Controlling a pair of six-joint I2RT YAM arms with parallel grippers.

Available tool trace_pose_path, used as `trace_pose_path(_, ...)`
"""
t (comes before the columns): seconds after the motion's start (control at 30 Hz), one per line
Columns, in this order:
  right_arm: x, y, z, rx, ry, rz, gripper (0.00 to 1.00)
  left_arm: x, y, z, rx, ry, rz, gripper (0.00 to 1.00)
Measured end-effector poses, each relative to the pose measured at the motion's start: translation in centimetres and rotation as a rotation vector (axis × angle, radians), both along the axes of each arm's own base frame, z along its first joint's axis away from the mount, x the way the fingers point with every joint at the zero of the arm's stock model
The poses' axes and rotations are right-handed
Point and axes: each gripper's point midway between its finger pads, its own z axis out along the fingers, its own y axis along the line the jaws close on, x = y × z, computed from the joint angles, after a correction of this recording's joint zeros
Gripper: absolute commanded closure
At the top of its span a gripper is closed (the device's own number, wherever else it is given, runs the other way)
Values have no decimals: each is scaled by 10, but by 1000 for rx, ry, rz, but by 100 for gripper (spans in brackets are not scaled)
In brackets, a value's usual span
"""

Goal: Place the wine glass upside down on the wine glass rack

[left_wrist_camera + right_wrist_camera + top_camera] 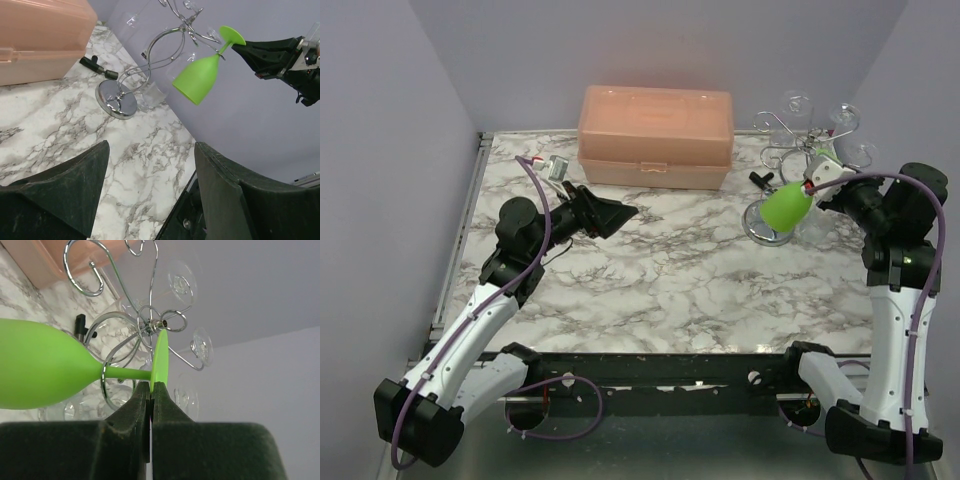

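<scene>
The green wine glass [787, 207] hangs tilted, bowl down and foot up, beside the wine glass rack [767, 225], a silver wire stand on a round shiny base. My right gripper [151, 385] is shut on the rim of the glass's foot [160, 357]. In the right wrist view a curled wire arm [103, 380] rings the green stem. The left wrist view shows the glass [197, 77] by the rack's upper arms [187, 22], with the right gripper [250, 50] at its foot. My left gripper [620, 213] is open and empty over the marble table's left half.
Clear wine glasses [797, 103] hang upside down on the rack's far arms. A peach plastic box [655, 135] stands at the back centre. A small black object [763, 178] lies by the rack's base. Purple walls close the back and sides.
</scene>
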Motion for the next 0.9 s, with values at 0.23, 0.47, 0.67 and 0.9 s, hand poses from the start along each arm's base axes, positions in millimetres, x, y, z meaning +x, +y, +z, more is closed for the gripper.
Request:
trace_pose_path(0.23,-11,-6,-15,7,26,-49,97,0,0,0,0,0,0,29)
trace_pose_path(0.47,-5,-17,-25,37,66,-117,91,0,0,0,-4,6,-2,29)
trace_pose_path(0.67,9,-19,-33,68,110,-125,86,0,-1,0,-8,5,-2,29)
trace_pose_path(0.9,8,-21,-32,82,119,-141,72,-6,2,0,-12,-3,-2,29)
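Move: The right hand pinches the edge of the green wine glass's foot, with the bowl hanging below. The rack curl it is bound for lies about 4 cm below this hand, roughly 1 cm ahead and 2 cm to its left. The rack hub is some 5 cm ahead and 7 cm left, about level, and a hung clear glass's foot some 10 cm ahead, 2 cm right and 3 cm up. From the left hand the curl is about 38 cm right and 8 cm ahead, nearly level. Downward by about 3.5 cm, the right hand lowers the upside-down green glass by its foot towards the wire curl, easing back 1 cm at first, then forward some 2 cm, and drifting 2 cm right. Its wrist tips slightly down and turns some 10 degrees clockwise; late on, the shut fingers part to about a quarter open around the foot's edge. ##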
